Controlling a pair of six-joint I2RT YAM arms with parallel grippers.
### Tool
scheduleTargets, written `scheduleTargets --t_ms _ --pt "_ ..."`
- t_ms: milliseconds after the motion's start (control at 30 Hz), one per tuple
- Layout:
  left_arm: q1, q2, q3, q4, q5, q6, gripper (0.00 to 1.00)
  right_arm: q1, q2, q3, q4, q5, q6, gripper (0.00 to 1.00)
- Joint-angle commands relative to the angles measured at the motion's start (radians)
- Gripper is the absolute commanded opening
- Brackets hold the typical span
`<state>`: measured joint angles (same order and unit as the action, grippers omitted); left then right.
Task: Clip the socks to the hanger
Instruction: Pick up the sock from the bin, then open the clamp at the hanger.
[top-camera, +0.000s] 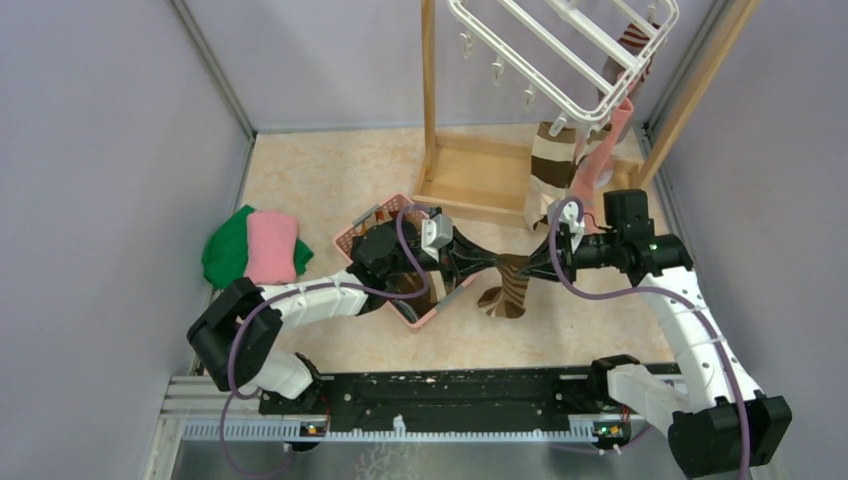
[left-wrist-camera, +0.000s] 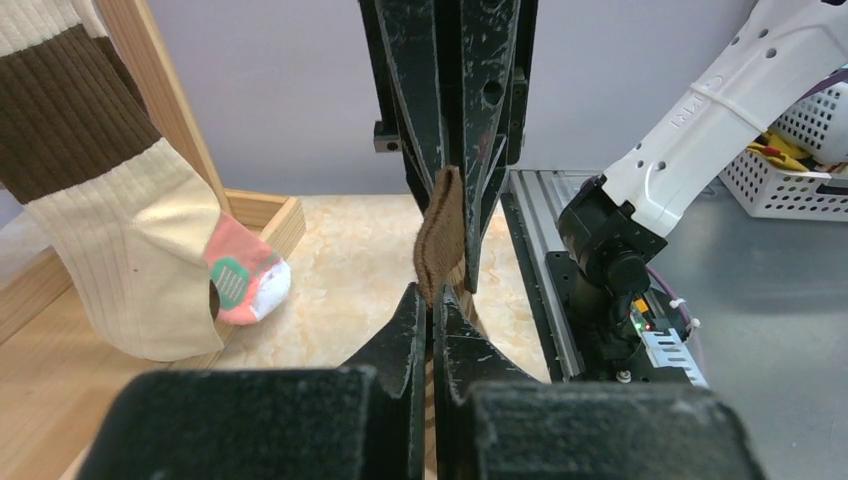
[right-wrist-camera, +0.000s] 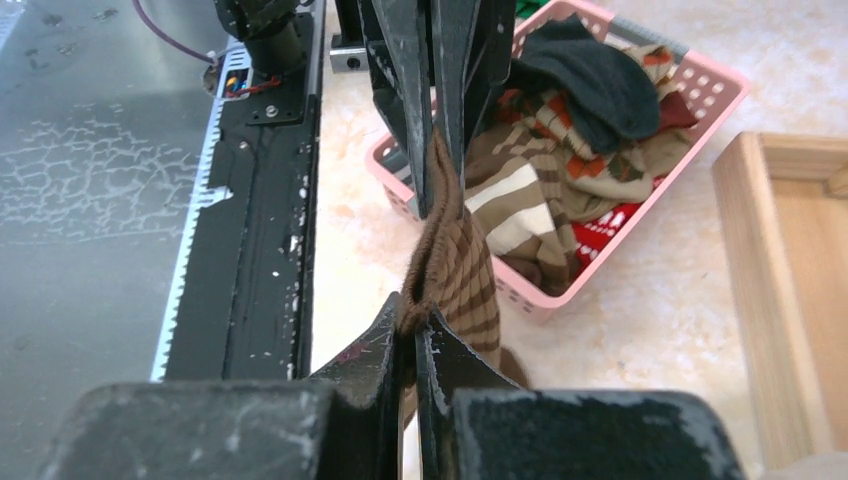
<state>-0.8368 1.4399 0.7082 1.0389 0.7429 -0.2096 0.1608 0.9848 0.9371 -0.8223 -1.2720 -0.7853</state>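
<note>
A brown striped sock (top-camera: 508, 292) hangs low over the floor between both arms. My left gripper (top-camera: 494, 265) is shut on its upper edge from the left, and my right gripper (top-camera: 531, 268) is shut on the same edge from the right. In the left wrist view the left gripper (left-wrist-camera: 432, 297) pinches the sock's brown cuff (left-wrist-camera: 440, 235). The right wrist view has the right gripper (right-wrist-camera: 415, 316) pinching the sock (right-wrist-camera: 458, 270). The white hanger (top-camera: 560, 55) hangs at the top right. A brown-and-cream striped sock (top-camera: 548, 175) and a pink sock (top-camera: 603, 160) hang from it.
A pink basket (top-camera: 345, 237) with more socks (right-wrist-camera: 600, 90) sits under the left arm. Folded green and pink cloths (top-camera: 250, 245) lie at the left wall. The wooden stand (top-camera: 480, 185) rises behind the grippers. Walls close in both sides.
</note>
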Motion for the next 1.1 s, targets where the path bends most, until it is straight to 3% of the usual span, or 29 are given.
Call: scheduleTargets --t_ms 0,100,200,400,467,700,1067 --pt "0.001 -0.016 -0.007 -0.009 -0.017 0.035 0.0 0.0 -0.01 0.095 -0.078 0.013 -0.101 0.0" --pt "0.002 -0.034 -0.006 -0.046 -0.032 0.053 0.12 -0.003 -0.013 0.1 -0.096 0.017 -0.122 0.0" --pt "0.005 -0.049 -0.006 -0.063 -0.039 0.056 0.3 -0.003 -0.012 0.101 -0.091 0.024 -0.114 0.0" --pt "0.031 -0.119 -0.051 -0.072 -0.049 0.06 0.85 -0.008 -0.015 0.12 -0.159 0.042 -0.201 0.0" --pt "0.048 -0.155 -0.083 -0.073 -0.061 0.076 0.98 -0.007 -0.024 0.118 -0.189 0.066 -0.245 0.0" --pt "0.122 -0.161 -0.07 -0.105 0.061 0.019 0.99 -0.007 -0.037 0.113 -0.236 0.077 -0.343 0.0" --pt "0.139 -0.048 -0.002 0.19 0.19 -0.186 0.99 -0.016 -0.026 0.183 -0.241 0.074 -0.273 0.0"
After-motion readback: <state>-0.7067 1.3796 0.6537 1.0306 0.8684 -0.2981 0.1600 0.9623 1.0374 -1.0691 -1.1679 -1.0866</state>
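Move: The brown striped sock hangs between the two grippers, each still pinching a side of its cuff. Its middle is about 3 cm right, 2 cm back and 7 cm below the left hand, and about 3 cm left of the right hand, 1 cm back and 6 cm below. From the left hand the pink bin lies some 18 cm left, 9 cm forward and 17 cm lower; the hanging cream-brown sock is about 14 cm forward, 11 cm right and 3 cm higher. The sock's cuff is let go by the left gripper, which opens from shut to fully wide and then backs off to its left, over 4 cm before easing about 1 cm back, with a slight forward drift. The right gripper keeps its pinch on the other side of the cuff, shifting about 1.5 cm to its right as it rolls roughly 10 degrees and its fingers dip a little. ##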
